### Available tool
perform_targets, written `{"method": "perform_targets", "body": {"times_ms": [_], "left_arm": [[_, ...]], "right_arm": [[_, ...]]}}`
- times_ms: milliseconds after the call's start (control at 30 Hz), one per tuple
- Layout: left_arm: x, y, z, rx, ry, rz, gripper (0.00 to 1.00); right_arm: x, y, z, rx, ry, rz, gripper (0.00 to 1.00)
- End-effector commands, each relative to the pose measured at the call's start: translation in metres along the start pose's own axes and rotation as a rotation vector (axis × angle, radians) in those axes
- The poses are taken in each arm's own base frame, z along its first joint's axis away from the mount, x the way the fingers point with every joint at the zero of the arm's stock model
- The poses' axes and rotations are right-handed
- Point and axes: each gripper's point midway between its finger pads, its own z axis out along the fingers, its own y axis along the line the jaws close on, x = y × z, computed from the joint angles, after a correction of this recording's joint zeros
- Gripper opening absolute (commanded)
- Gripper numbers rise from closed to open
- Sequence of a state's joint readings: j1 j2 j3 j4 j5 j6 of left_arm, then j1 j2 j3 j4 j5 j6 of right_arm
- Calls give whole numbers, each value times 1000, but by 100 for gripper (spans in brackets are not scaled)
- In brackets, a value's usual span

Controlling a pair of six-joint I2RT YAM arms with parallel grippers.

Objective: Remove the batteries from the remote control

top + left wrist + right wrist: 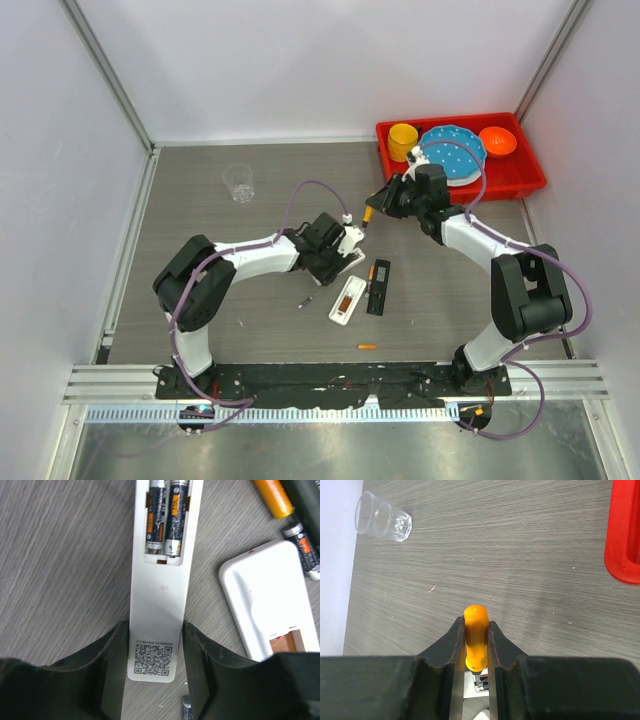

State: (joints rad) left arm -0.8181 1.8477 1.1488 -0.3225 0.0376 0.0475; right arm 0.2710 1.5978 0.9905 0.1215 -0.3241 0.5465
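My left gripper [154, 630] is opening at the sides of a white remote control [157, 595] lying face down, near its QR-code end. Its open compartment holds two dark batteries [165, 515] side by side. In the top view this remote [352, 240] lies between the left gripper [335, 250] and the right gripper [383, 200]. My right gripper [476, 622] is shut on the orange handle of a pointed tool [476, 640], which points down at that compartment. A loose orange battery [272, 497] and a dark one [302, 545] lie to the right.
A second white remote [347, 298] lies open beside a black remote [379, 287]. Loose batteries lie at left [305, 301] and near the front edge [368, 346]. A clear cup [238, 182] stands at the back left, a red tray [530, 180] of dishes at the back right.
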Motion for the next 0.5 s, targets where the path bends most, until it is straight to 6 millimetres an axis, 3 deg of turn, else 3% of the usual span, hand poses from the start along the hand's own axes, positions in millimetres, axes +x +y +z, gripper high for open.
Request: {"method": "perform_targets", "body": {"times_ms": [0,200,467], "left_arm": [[-17,-12,-1,73,-78,37,57],[0,-7,-4,36,-51,13,71],[14,-7,-13,56,-56,-33,68]], "right_arm": [[-13,5,-2,-13,-60,-49,1],[-8,-2,0,1,-57,-59,1],[-8,7,-7,-53,-119,-118,1]]}}
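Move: The left fingers still pinch the near-left end of the closer white remote; its middle lies about 3 cm ahead and 4 cm right. The opened white remote is some 6 cm back and 6 cm right, the black remote 3 cm back and 12 cm right, a loose battery 7 cm back and 4 cm left. From the right hand, holding the screwdriver, the pinched remote's middle is roughly 11 cm back, 6 cm left, 13 cm below. Left fingers open off the remote's end, easing back about 1 cm; right hand lowers the screwdriver about 1 cm towards it. ##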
